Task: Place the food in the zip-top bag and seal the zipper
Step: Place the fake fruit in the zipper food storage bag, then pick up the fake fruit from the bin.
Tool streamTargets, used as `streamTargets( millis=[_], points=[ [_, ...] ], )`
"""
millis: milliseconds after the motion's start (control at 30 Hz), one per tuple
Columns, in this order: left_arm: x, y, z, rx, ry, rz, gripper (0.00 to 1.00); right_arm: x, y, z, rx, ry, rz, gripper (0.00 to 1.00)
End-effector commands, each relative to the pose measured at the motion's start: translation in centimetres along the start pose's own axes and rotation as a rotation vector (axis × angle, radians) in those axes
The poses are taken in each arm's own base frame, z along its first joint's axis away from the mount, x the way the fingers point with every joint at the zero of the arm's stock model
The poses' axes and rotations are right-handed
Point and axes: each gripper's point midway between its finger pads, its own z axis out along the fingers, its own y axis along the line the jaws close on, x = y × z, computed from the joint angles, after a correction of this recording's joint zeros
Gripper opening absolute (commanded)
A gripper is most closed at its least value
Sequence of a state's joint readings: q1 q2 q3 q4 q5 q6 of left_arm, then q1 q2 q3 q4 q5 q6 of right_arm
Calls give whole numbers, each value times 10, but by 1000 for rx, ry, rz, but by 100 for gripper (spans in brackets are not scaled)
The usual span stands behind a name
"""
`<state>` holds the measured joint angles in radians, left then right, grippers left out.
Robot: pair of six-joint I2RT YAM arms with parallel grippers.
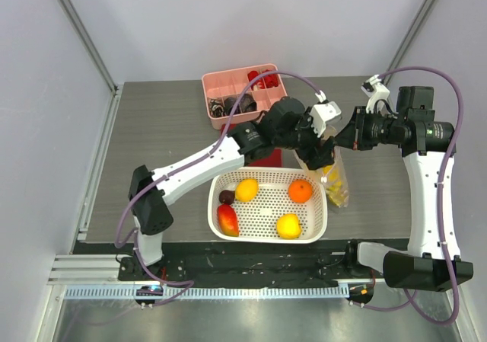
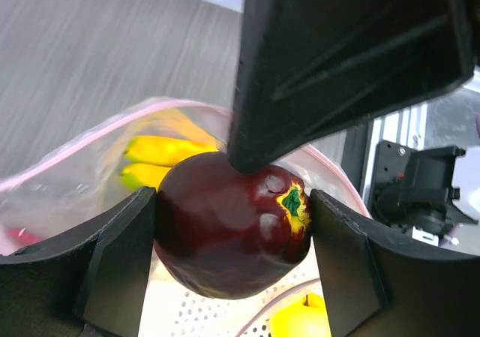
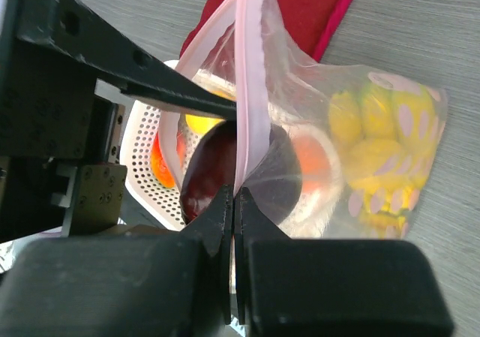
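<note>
My left gripper (image 2: pixel 232 239) holds a dark purple plum (image 2: pixel 225 232), one finger on each side of it, right at the open mouth of the zip-top bag (image 2: pixel 75 179). A yellow banana (image 2: pixel 161 151) lies inside the bag. My right gripper (image 3: pixel 235 202) is shut on the bag's mouth edge, pinching the pinkish zipper (image 3: pixel 251 89) and holding that side up. From above, both grippers meet over the bag (image 1: pixel 335 178), to the right of the basket. In the basket lie an orange (image 1: pixel 300 191), two lemons (image 1: pixel 246 190) (image 1: pixel 288 225), a mango (image 1: pixel 227 220) and another plum (image 1: pixel 227 197).
The white perforated basket (image 1: pixel 323 220) stands at the table's near edge, just left of the bag. A red cloth (image 1: pixel 266 158) lies behind it under the left arm. A pink tray (image 1: pixel 228 83) with small items sits at the back.
</note>
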<state>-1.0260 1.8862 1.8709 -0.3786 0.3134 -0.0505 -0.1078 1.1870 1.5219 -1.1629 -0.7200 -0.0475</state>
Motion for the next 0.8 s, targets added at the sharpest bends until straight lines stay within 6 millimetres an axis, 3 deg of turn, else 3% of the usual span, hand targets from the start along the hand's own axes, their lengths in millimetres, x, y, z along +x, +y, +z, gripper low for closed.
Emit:
streamTargets(
  millis=[0, 100, 133, 167, 200, 233, 267, 367, 400, 467, 500, 600, 767],
  points=[
    [-26, 7, -11, -59, -41, -12, 85, -12, 11, -6, -27, -48, -10, 1],
    [-36, -11, -30, 17, -91, 1, 99, -13, 4, -6, 19, -55, -2, 1],
    [-22, -16, -34, 45, -80, -6, 100, -13, -3, -6, 53, -57, 0, 1],
    [-37, -24, -56, 55, -136, 15, 100, -11, -6, -5, 62, -50, 8, 1],
    [-45, -27, -66, 56, -184, 34, 100, -10, -7, -4, 68, -51, 33, 1],
    [-30, -27, -68, 51, -161, 27, 100, -8, -9, -4, 73, -49, 44, 1],
    [-40, -31, -86, 47, -192, 41, 100, -5, -11, -2, 73, -44, 54, 1],
    [-25, -34, -106, 28, -158, 49, 100, -4, -12, 0, 79, -48, 67, 1],
    [-2, -33, -106, 27, -105, 36, 100, -5, -13, 0, 82, -49, 68, 1],
    [21, -37, -111, 44, -64, 37, 100, -7, -15, 1, 87, -57, 73, 1],
    [45, -38, -112, 44, -36, 24, 100, -7, -16, 1, 90, -57, 76, 1],
    [89, -41, -106, 40, 35, -1, 100, -6, -18, 2, 96, -58, 80, 1],
    [131, -48, -79, 33, 122, -24, 100, -5, -20, 2, 112, -61, 85, 1]
  ],
)
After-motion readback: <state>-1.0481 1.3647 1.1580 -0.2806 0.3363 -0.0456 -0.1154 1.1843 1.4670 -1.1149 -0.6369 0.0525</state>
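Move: The left hand holds the dark purple fruit at the mouth of the bag, whose middle lies about 4 cm to its right, level fore and aft, and some 9 cm below. The basket's middle is roughly 12 cm left, 9 cm back and 20 cm down; its orange lies about 4 cm left and 5 cm back, its yellow apple 7 cm left and 15 cm back, both some 18 cm below. From the right hand the bag's middle is about 4 cm back, 1 cm left and 9 cm down. The left fingers, pointing right and slightly down into the bag mouth, spread to fully open and let go of the purple fruit almost in place, then the empty hand swings about 12 cm left and 9 cm back, rising some 3 cm on the way out and then sinking over the middle of the basket to end about 6 cm lower than it began. The right hand keeps its pinch on the bag's rim, easing down a centimetre or two and turning slightly clockwise. ##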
